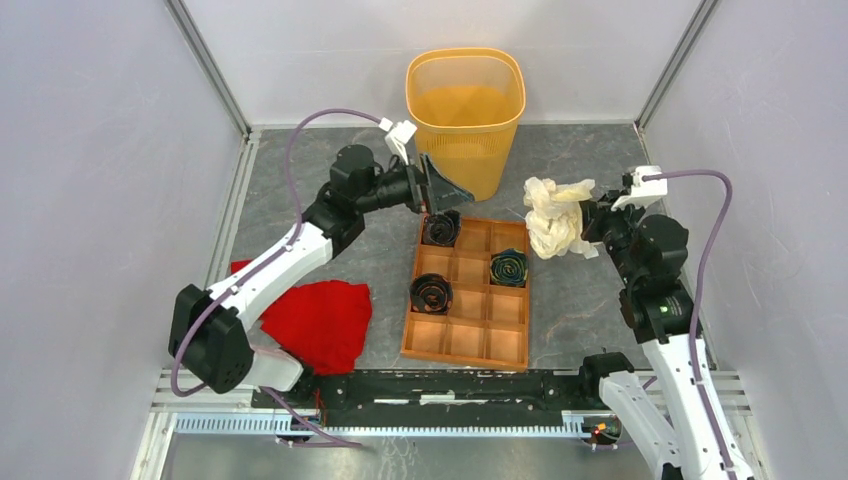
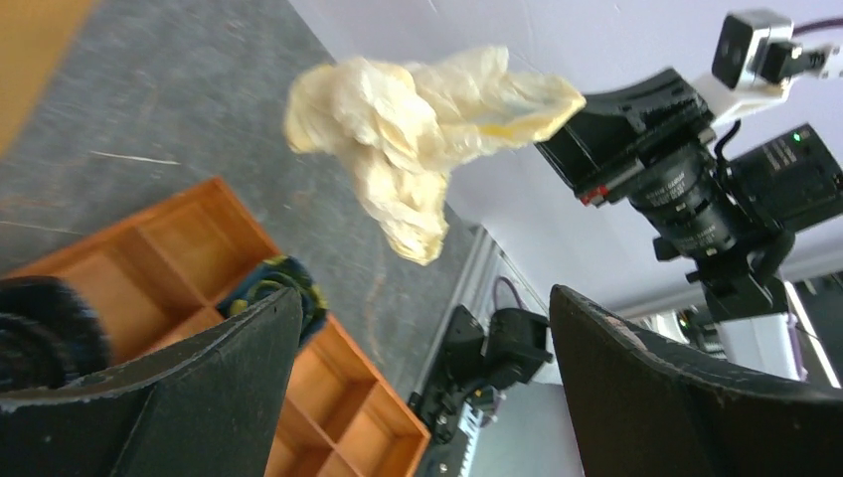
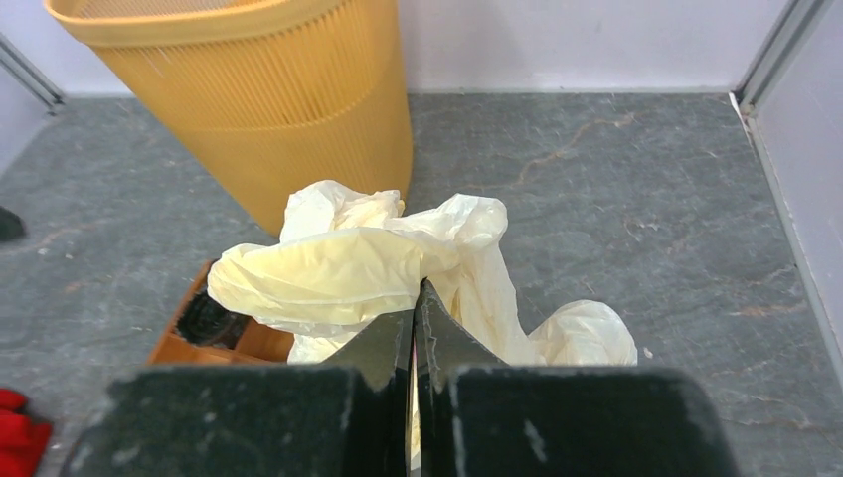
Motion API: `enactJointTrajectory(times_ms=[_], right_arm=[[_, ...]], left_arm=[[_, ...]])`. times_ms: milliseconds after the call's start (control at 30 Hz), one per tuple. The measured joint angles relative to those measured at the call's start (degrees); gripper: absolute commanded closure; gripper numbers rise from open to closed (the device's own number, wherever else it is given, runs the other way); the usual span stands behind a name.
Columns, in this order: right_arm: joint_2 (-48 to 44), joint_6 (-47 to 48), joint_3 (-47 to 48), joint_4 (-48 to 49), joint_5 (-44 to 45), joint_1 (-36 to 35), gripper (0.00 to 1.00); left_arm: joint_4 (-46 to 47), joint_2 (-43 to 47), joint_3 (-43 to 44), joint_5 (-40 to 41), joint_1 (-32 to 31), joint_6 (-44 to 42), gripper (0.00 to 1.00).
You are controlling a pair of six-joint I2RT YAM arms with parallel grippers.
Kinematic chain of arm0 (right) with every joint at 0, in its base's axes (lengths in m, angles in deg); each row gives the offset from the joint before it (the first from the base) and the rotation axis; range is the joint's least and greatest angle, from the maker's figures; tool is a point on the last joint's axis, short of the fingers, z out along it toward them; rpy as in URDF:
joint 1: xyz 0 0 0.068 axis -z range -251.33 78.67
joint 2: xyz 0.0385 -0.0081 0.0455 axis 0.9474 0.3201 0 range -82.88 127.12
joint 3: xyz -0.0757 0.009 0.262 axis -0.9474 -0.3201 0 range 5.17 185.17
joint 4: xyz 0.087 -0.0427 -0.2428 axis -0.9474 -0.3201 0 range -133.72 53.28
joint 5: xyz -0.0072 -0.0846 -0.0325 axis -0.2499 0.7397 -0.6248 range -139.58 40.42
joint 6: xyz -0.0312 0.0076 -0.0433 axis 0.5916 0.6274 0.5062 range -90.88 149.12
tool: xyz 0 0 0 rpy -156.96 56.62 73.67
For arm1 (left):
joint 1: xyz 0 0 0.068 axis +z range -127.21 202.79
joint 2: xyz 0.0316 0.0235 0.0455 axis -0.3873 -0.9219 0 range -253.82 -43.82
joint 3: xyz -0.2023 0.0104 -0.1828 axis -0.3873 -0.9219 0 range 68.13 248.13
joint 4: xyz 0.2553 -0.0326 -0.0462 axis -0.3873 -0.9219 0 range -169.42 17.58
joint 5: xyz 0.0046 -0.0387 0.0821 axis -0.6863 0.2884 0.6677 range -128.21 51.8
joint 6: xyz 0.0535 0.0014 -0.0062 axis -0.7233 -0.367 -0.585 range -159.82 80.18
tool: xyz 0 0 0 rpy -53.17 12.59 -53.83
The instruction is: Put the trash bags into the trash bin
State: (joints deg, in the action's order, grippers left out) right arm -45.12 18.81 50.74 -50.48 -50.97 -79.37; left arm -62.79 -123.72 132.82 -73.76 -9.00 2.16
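The crumpled cream-white trash bag (image 1: 555, 215) hangs in the air right of the tray, pinched in my right gripper (image 3: 416, 298), which is shut on it. The bag (image 3: 348, 273) bunches out ahead of those fingertips, and it also shows as a bag (image 2: 418, 114) in the left wrist view. The orange-yellow trash bin (image 1: 466, 115) stands upright at the back middle, and the same bin (image 3: 258, 99) rises beyond the bag in the right wrist view. My left gripper (image 1: 440, 190) is open and empty, beside the bin's front left and over the tray's far corner, its jaws wide apart (image 2: 427, 328).
An orange-brown compartment tray (image 1: 470, 340) lies mid-table with three dark rolled items (image 1: 431, 293) in its cells. A red cloth (image 1: 320, 320) lies at the left front under the left arm. Walls close in on the left, back and right.
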Motion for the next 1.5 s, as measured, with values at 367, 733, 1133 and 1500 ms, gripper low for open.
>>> enactJointTrajectory(times_ms=[367,733,1133,1500], right_arm=[[-8.31,-13.11,0.09,-0.61,-2.97,0.00,1.00],[-17.44,-22.53,-5.11,0.61,-2.93,0.00,1.00],[-21.05,-23.45,-4.85,-1.73,-2.91,0.00,1.00],[-24.76,-19.17,-1.90,-8.52,1.77,0.00,1.00]], left_arm=[[9.70,-0.24,-11.43,6.27,-18.75,13.16,0.18],[23.08,-9.46,-13.07,19.04,-33.11,23.56,0.13],[24.28,-19.45,-4.31,26.18,-35.01,24.65,0.39],[23.37,-20.52,-2.73,24.79,-30.49,23.30,0.95]])
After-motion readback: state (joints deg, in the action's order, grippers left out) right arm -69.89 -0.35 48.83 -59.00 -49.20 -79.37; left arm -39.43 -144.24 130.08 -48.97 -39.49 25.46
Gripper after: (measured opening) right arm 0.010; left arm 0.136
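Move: The cream trash bag hangs from the right fingertips, its middle about 6 cm left of that hand, 3 cm ahead and 4 cm below. From the open left hand, the bag's middle lies some 18 cm right, 2 cm ahead and 4 cm lower. From the left hand too, the green-edged roll is about 11 cm right, 1 cm back, 27 cm below; the yellow bin stands 22 cm ahead, 2 cm right, middle 15 cm lower. The left fingers close on the bag's hanging lower end and pinch it, after the hand swings back and right some 17 cm each way and sinks about 9 cm, rolling some 20 degrees, then comes forward about 6 cm at the end. The shut right hand keeps its hold, drawing back about 10 cm and rising 5 while its left side rolls up over 20 degrees. ##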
